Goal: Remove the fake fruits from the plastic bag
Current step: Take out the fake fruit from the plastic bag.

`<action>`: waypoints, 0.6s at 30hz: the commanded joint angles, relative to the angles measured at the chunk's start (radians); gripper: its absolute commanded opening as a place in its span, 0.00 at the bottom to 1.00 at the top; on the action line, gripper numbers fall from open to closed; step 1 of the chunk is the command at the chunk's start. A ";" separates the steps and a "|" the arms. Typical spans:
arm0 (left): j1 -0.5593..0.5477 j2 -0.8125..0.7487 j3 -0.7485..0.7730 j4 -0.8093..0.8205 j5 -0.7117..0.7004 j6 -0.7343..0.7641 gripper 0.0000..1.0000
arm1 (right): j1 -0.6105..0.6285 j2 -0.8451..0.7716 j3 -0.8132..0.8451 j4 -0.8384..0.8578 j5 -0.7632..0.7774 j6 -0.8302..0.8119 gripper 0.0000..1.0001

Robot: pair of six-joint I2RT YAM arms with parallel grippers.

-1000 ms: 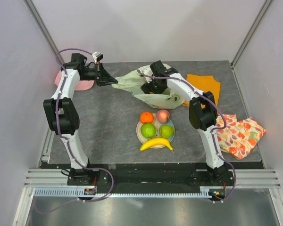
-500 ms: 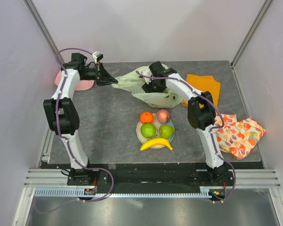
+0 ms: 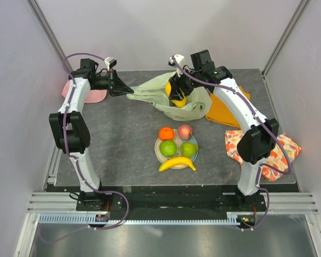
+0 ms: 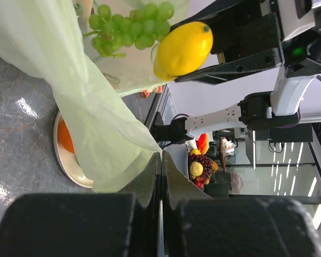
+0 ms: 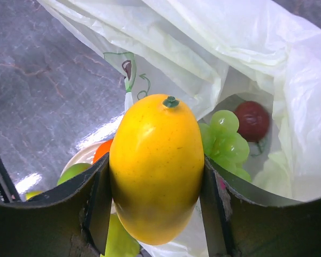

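Note:
My right gripper (image 3: 176, 94) (image 5: 156, 182) is shut on a yellow mango (image 3: 174, 91) (image 5: 156, 166) (image 4: 183, 49), held just above the mouth of the pale green plastic bag (image 3: 147, 92) (image 5: 203, 43) (image 4: 80, 96). My left gripper (image 3: 123, 92) (image 4: 161, 158) is shut on the bag's left edge and holds it stretched. Green grapes (image 5: 227, 140) (image 4: 134, 24) and a dark plum (image 5: 252, 120) lie inside the bag. On the plate (image 3: 157, 152) sit an orange (image 3: 166, 133), a peach (image 3: 185, 131), a green apple (image 3: 168, 148), a pear (image 3: 189, 149) and a banana (image 3: 177, 163).
An orange cloth (image 3: 227, 110) lies right of the bag, under the right arm. A patterned cloth (image 3: 270, 155) lies at the right edge of the table. A pink cap (image 3: 93, 96) sits behind the left arm, at the back left.
The right gripper closed on the mango inside the bag and lifted it out above the opening; its arm swung out to the right. The left gripper kept its hold on the bag.

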 commanded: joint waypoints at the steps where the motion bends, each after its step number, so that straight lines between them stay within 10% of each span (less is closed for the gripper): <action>1: -0.005 -0.032 0.061 0.037 0.001 -0.040 0.01 | 0.003 0.009 0.043 0.023 -0.074 0.066 0.41; 11: -0.006 -0.031 0.067 0.043 -0.015 -0.040 0.02 | 0.055 -0.097 0.178 -0.091 -0.123 0.000 0.42; 18: -0.006 -0.037 0.067 0.043 -0.024 -0.037 0.02 | 0.134 -0.188 -0.115 -0.245 -0.187 -0.037 0.42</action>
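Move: The yellow fruit is already up in the right hand's fingers, with the green grapes hanging just below it, still over the open bag. Its likely goal, the fruit plate, lies some 15 cm back, 2 cm right and about 23 cm below this hand; on it the orange sits about 9 cm back and 2 cm left, the peach 8 cm back and 6 cm right. From the left hand, holding the bag's corner, the plate is roughly 16 cm back, 17 cm right and 24 cm below. The right hand, fingers still clamped on the yellow fruit, first climbs about 6 cm above the bag's mouth, then sweeps quickly back some 8 cm and about 3 cm to the left, towards the space above the plate and orange, turning roughly 10 degrees counter-clockwise. Meanwhile the left hand keeps its pinch on the bag's corner, holding it practically in place while the grapes go along under the right hand. ##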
